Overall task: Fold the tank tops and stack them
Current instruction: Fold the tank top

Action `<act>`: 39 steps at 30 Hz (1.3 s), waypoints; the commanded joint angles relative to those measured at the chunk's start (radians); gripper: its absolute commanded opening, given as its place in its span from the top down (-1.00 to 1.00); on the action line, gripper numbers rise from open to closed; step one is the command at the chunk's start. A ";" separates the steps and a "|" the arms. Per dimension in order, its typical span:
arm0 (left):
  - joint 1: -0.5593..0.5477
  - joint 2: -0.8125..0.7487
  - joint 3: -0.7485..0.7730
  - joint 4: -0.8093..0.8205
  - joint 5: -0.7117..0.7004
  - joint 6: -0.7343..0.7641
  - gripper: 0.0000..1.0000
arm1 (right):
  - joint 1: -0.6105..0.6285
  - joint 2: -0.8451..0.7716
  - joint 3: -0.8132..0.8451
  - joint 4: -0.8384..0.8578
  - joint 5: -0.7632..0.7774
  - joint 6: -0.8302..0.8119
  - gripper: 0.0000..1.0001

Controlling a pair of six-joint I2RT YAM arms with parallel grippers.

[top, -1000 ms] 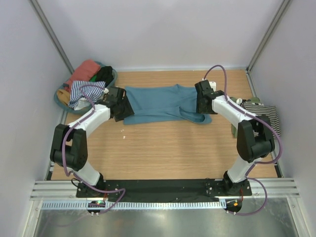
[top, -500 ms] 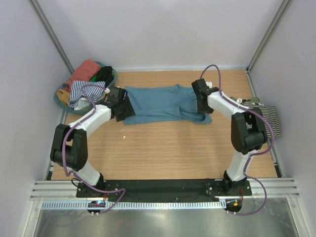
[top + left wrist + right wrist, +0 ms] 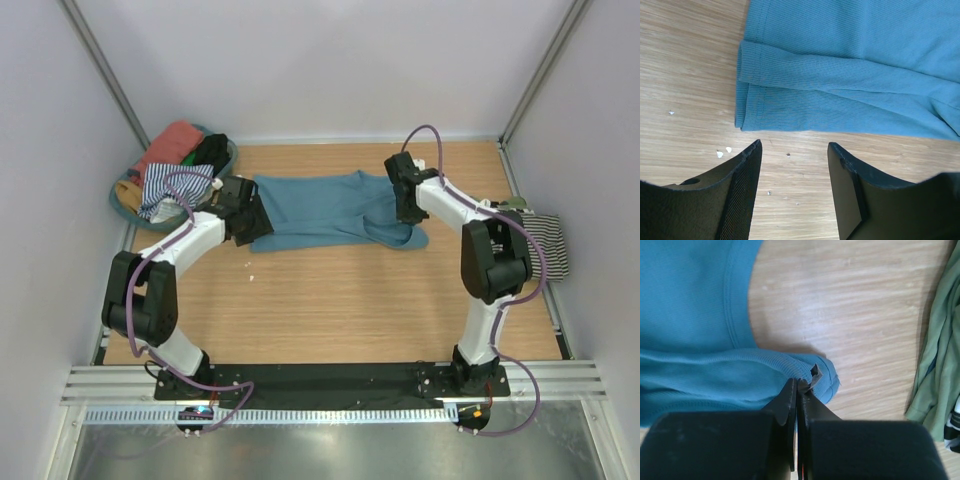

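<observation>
A teal blue tank top (image 3: 320,210) lies spread flat across the far middle of the wooden table. My left gripper (image 3: 250,218) hovers at its hem end. In the left wrist view it (image 3: 795,146) stands open over bare wood, just short of the folded hem (image 3: 790,100). My right gripper (image 3: 408,207) is at the shoulder end. In the right wrist view it (image 3: 799,382) is shut on the bunched strap of the teal top (image 3: 700,370). More tank tops, coral (image 3: 172,143) and striped (image 3: 165,185), fill the basket.
A round teal basket (image 3: 122,208) stands at the far left by the wall. A striped top (image 3: 545,245) and an olive green one (image 3: 940,360) lie at the right edge. Small white crumbs (image 3: 722,151) dot the wood near the left fingers.
The right gripper has slid left and farther along the shoulder end and closed on the teal strap. The left gripper has stayed put, open.
</observation>
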 commanded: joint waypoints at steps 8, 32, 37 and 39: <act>0.000 -0.005 -0.001 0.038 -0.021 0.020 -0.13 | -0.069 0.135 0.237 -0.043 0.035 -0.012 0.98; 0.017 0.033 0.001 0.029 -0.079 0.029 -0.15 | -0.198 0.001 0.081 0.157 -0.242 0.041 0.02; 0.020 0.021 -0.002 0.029 -0.084 0.029 -0.15 | -0.152 -0.054 0.065 0.164 -0.290 0.030 0.00; 0.020 0.023 0.002 0.027 -0.084 0.030 -0.13 | -0.124 -0.068 0.044 0.190 -0.321 0.032 -0.06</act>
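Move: The right fingers are shut on the blue tank top's right end. The bare table where they are to lay it is about 6 cm ahead, 7 cm to the right and 3 cm lower; the stack of folded tops is some 21 cm right and 4 cm back. For the open left hand, the tank top's near-left corner lies roughly 3 cm ahead, 3 cm left and 5 cm down, with the basket about 17 cm left and 10 cm ahead. Keep the right fingers shut and draw the tank top's right end about 6 cm forward, then some 7 cm right and down to the table, wrist turning clockwise. Open to let go, then back off slightly and swing left and up, the hand's left side tipping up. Meanwhile ease the open left gripper about 2 cm down and left towards the near-left corner. ##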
